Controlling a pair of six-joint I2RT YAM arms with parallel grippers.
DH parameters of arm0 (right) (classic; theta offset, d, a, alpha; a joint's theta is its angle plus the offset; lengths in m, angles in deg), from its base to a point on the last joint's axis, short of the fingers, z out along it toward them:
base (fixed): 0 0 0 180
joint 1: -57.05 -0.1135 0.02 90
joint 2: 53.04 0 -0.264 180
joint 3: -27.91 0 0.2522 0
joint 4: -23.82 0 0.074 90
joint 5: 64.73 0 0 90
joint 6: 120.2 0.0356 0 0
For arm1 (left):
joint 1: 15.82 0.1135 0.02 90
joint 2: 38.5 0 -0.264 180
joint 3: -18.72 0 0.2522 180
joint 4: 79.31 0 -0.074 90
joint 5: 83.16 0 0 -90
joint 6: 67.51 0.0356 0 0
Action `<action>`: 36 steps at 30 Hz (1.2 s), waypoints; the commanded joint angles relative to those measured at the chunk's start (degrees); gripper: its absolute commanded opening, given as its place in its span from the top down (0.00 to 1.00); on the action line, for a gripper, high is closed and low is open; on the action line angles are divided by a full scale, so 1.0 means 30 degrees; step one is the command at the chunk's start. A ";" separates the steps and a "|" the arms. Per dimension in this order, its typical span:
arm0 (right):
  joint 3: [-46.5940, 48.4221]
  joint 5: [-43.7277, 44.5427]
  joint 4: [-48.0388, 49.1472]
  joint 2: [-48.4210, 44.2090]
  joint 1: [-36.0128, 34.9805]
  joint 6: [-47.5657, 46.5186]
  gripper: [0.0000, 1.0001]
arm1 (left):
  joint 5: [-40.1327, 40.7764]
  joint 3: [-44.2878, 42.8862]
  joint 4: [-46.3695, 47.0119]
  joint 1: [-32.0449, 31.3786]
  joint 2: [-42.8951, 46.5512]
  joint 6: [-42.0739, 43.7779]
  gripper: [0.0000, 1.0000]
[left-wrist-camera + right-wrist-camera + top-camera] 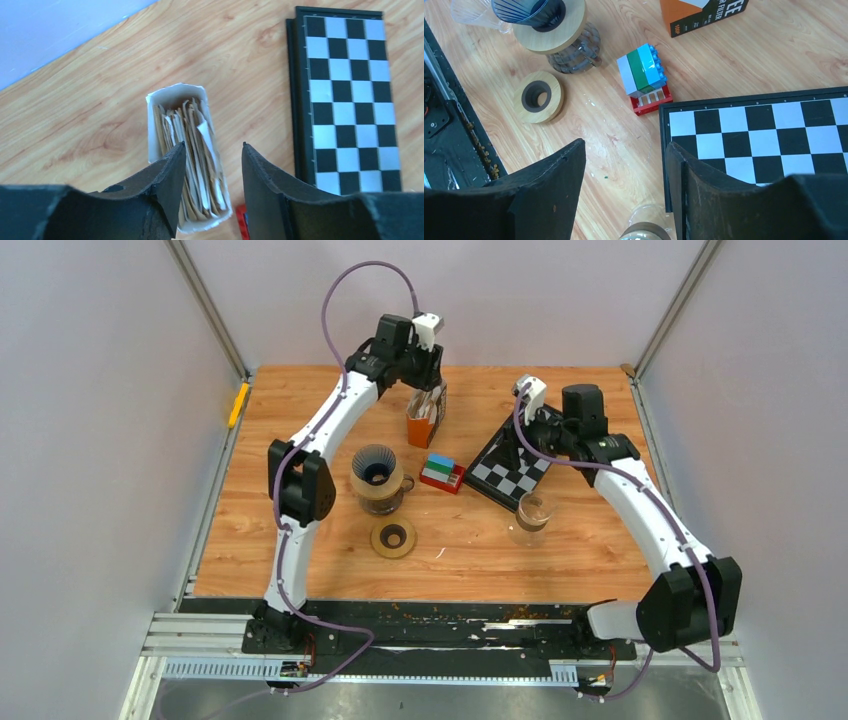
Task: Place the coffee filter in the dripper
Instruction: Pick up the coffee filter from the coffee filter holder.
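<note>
The coffee filters [196, 134], brown and white papers, stand packed in an open-topped orange box [425, 418] at the back of the table. My left gripper [213, 151] hovers open just above that box, its left finger over the box's rim, nothing pinched between the pads. In the top view the left gripper [428, 388] hangs over the box. The dripper [376, 468], a ribbed blue-grey cone in a wooden collar on a glass carafe, stands left of centre; the dripper [531, 11] also shows in the right wrist view. My right gripper [624, 146] is open and holds nothing, above the chessboard.
A chessboard [513, 468] lies right of centre, with a clear glass [530, 517] at its near corner. A stack of toy bricks [441, 473] sits between the dripper and the board. A loose wooden ring [393, 538] lies in front of the dripper. A yellow tool [237, 404] rests at the left edge.
</note>
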 commanded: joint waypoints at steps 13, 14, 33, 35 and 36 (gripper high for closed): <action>-0.0848 -0.1957 0.1920 -0.0797 0.0777 -0.0322 0.41 | 0.0988 -0.0870 0.2954 0.0049 -0.1927 -0.1499 0.60; -0.0870 -0.1959 0.1916 -0.0748 0.0790 -0.0321 0.41 | 0.0928 -0.0857 0.2982 0.0028 -0.1968 -0.1557 0.61; -0.0966 -0.2075 0.1920 -0.0525 0.0998 -0.0189 0.41 | 0.0387 -0.0621 0.2907 -0.0205 -0.2309 -0.2235 0.76; -0.0966 -0.2098 0.1919 -0.0511 0.1021 -0.0203 0.41 | 0.0326 -0.0639 0.2910 -0.0209 -0.2285 -0.2298 0.80; -0.0966 -0.2105 0.1916 -0.0510 0.1033 -0.0203 0.41 | 0.0300 -0.0649 0.2911 -0.0209 -0.2265 -0.2313 0.83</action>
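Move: The coffee filters' top edges, standing in the open orange filter box, are about 3 cm ahead of my left hand, 1 cm to its right and 6 cm below. The box's middle is almost straight under this hand, about 12 cm down. The chessboard's middle is about 21 cm right and 8 cm back, the coloured blocks about 14 cm back and 3 cm right, both some 16 cm lower. From my right hand the filters are about 19 cm ahead and 17 cm left, slightly below. I lower my left hand about 5 cm while reaching some 3 cm forward, down to the filter tops at the right side of the box. Most of that comes in the first third; then I ease about 1 cm right and sink slightly again, drawing my half-open fingers steadily nearly shut around a filter's upper edge, with only a slight wrist turn. ##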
